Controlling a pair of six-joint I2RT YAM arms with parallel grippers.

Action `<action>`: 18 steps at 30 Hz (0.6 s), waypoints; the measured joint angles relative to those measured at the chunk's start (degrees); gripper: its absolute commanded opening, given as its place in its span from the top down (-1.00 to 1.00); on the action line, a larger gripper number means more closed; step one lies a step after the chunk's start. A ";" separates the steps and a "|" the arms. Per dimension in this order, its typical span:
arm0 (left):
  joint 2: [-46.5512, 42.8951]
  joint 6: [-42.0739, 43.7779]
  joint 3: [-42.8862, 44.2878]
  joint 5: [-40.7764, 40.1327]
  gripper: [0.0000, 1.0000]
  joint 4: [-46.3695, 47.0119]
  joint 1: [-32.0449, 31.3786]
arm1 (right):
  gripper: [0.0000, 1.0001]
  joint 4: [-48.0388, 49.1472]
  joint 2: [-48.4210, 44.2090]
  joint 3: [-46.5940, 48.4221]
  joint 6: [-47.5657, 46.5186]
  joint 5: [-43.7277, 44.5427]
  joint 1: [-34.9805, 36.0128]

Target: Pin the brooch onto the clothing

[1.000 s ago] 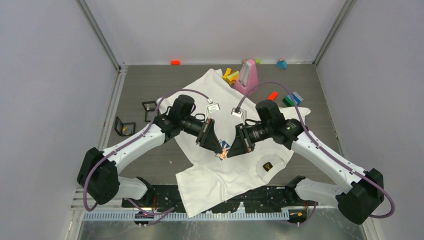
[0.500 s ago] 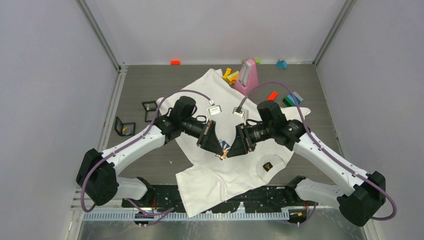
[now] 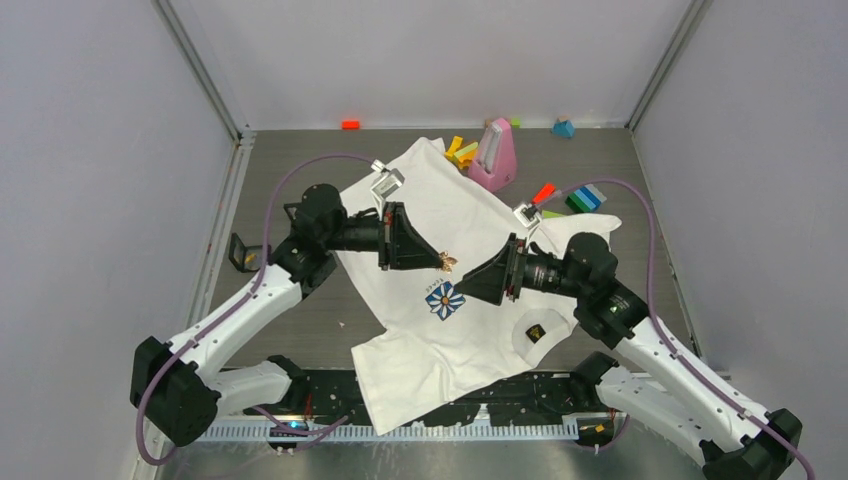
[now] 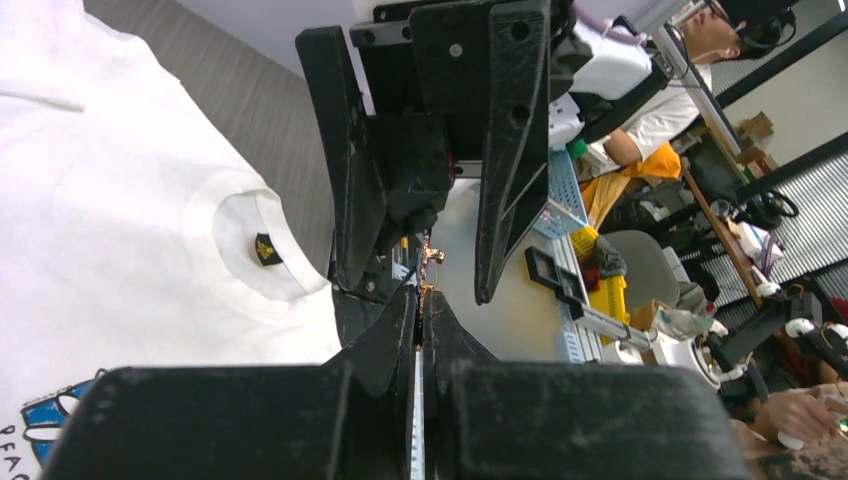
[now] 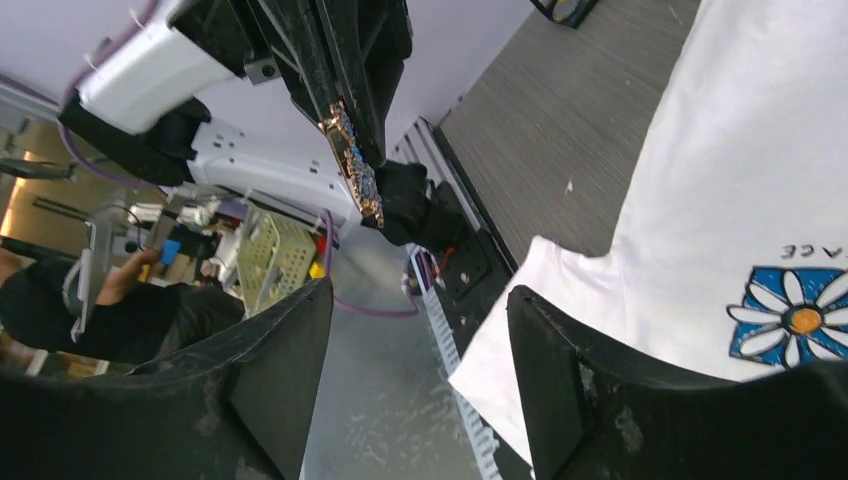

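The clothing, a white T-shirt [image 3: 470,215], lies spread on the grey table, with its blue daisy print [image 3: 443,300] and black neck label [image 3: 536,332] facing up. My left gripper [image 3: 443,262] is shut on the small gold brooch [image 3: 449,263], which hangs above the shirt just beyond the daisy. The right wrist view shows the brooch [image 5: 352,165] edge-on between the left fingers [image 5: 345,60]. My right gripper [image 3: 472,284] faces it a short way off, open and holding nothing. In the left wrist view the brooch [image 4: 426,262] sticks out past my shut gripper [image 4: 420,300].
A pink block [image 3: 497,150] and coloured blocks [image 3: 460,152] sit at the shirt's far edge, with more blocks [image 3: 580,198] at its right. Two black frames [image 3: 242,253] lie left of the shirt. Grey walls close in on both sides.
The two grippers were together over the daisy print. The right one has opened and risen a little. The left one has lifted away with the brooch, uncovering the print.
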 measured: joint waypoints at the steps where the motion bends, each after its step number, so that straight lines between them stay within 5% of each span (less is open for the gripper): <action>1: -0.13 -0.74 -0.39 0.00 1.00 1.36 0.44 | -0.33 2.54 -0.22 -1.22 1.55 0.50 0.00; 11: -0.33 -5.33 -3.28 0.70 1.00 7.26 1.40 | 0.02 22.62 3.06 -4.81 12.33 2.16 0.42; 18: -0.33 -6.32 -3.28 1.09 1.00 8.55 1.40 | 0.22 27.61 6.03 -4.81 14.71 1.88 0.59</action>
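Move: The brooch sticks out of the left gripper's closed tips, about 1 cm to that hand's right and level with it. From the right hand it is about 4 cm to the left, 2 cm ahead and 4 cm higher. The daisy print on the shirt lies some 25 cm below the right hand, about 5 cm ahead and 3 cm left; the collar label lies at the same depth, about 15 cm to its right and 2 cm back. Bring the right gripper up about 4 cm, and some 2 cm each forward and to its left, towards the brooch. Tip its left-pointing fingers upward about 15 degrees while narrowing them from wide to under half open around the brooch, without pinching yet. Hold the left gripper nearly still, keeping the brooch clamped in its tips. ##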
